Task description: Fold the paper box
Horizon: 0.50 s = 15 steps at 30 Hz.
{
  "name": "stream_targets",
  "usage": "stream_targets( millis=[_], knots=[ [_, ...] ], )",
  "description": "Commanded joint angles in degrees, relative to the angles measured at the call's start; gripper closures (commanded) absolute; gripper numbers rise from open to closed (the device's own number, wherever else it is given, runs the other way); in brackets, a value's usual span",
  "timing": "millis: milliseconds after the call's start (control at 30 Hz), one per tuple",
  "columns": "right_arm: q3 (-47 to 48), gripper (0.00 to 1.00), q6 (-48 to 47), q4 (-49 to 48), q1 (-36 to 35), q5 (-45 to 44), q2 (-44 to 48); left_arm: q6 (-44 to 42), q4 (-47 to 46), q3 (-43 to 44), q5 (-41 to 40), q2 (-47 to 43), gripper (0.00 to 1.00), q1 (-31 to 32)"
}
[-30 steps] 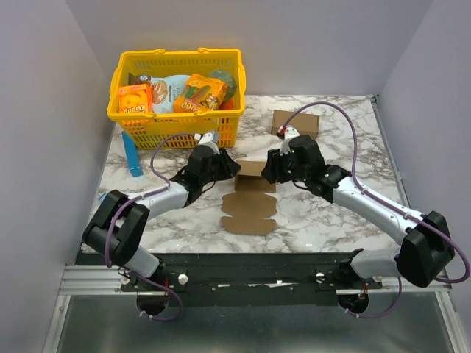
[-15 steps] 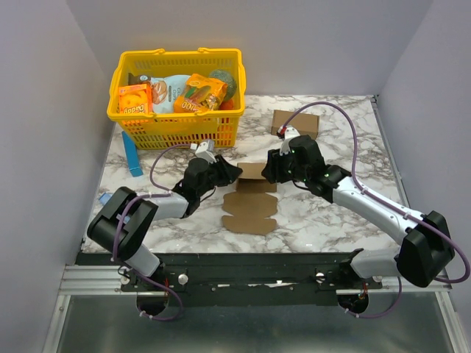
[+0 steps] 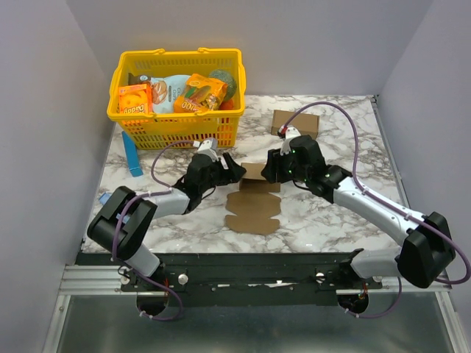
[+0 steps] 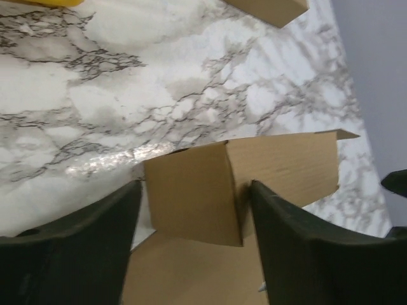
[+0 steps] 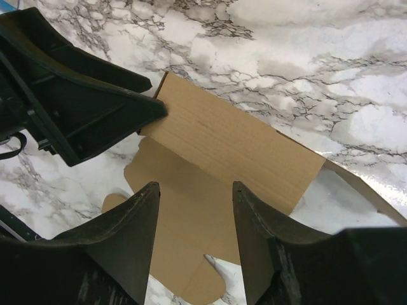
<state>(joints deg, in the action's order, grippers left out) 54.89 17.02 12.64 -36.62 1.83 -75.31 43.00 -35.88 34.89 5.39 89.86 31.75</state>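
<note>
The paper box (image 3: 252,208) is a brown die-cut cardboard sheet lying mid-table, its far panel (image 3: 254,172) folded upright. In the left wrist view a raised side flap (image 4: 191,197) stands between my open left fingers, with the upright panel (image 4: 286,165) behind it. My left gripper (image 3: 232,170) is open at the box's left end. My right gripper (image 3: 271,170) is open at the right end, its fingers (image 5: 137,229) above the flat sheet (image 5: 191,222) with the upright panel (image 5: 235,149) just beyond. Neither gripper holds anything.
A yellow basket (image 3: 176,99) with orange snack boxes stands at the back left. A longer brown carton (image 3: 296,123) lies behind the right arm. A blue strip (image 3: 131,155) leans at the left edge of the marble table (image 3: 331,220).
My left gripper has moved slightly down at the box's left end. The box's flat part has moved a little right. The right arm has hardly moved.
</note>
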Motion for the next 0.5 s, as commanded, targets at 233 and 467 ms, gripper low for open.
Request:
stream_targets(
  millis=[233,467],
  knots=[
    [-2.1,0.4,1.2,0.7,0.4,0.7,3.4,-15.7,14.6,-0.6,-8.3,-12.0,0.01,0.9],
    [-1.1,0.4,4.7,0.6,0.4,1.3,1.3,-22.8,10.9,-9.0,-14.2,-15.2,0.01,8.1]
  ],
)
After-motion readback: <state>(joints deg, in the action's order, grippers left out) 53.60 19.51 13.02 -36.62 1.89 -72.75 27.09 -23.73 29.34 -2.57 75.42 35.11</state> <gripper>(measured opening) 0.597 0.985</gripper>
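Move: At the left hand's fingertips is the left end of the half-folded paper box, whose middle lies about 6 cm to its right, level fore and aft and some 3 cm below. The unfolded flaps spread roughly 11 cm back and 4 cm right of that hand, and a small carton sits about 18 cm ahead and 17 cm right. From the right hand, the paper box's middle is about 3 cm ahead, 3 cm left and 9 cm below. Backing off from the paper box's left end, the left hand opens from mostly open to fully wide and goes left while rising about 3 cm. It then swings back towards its base and sinks to its starting height, ending some 4 cm left and 4 cm back, rolled about 15 degrees with its left side up. ##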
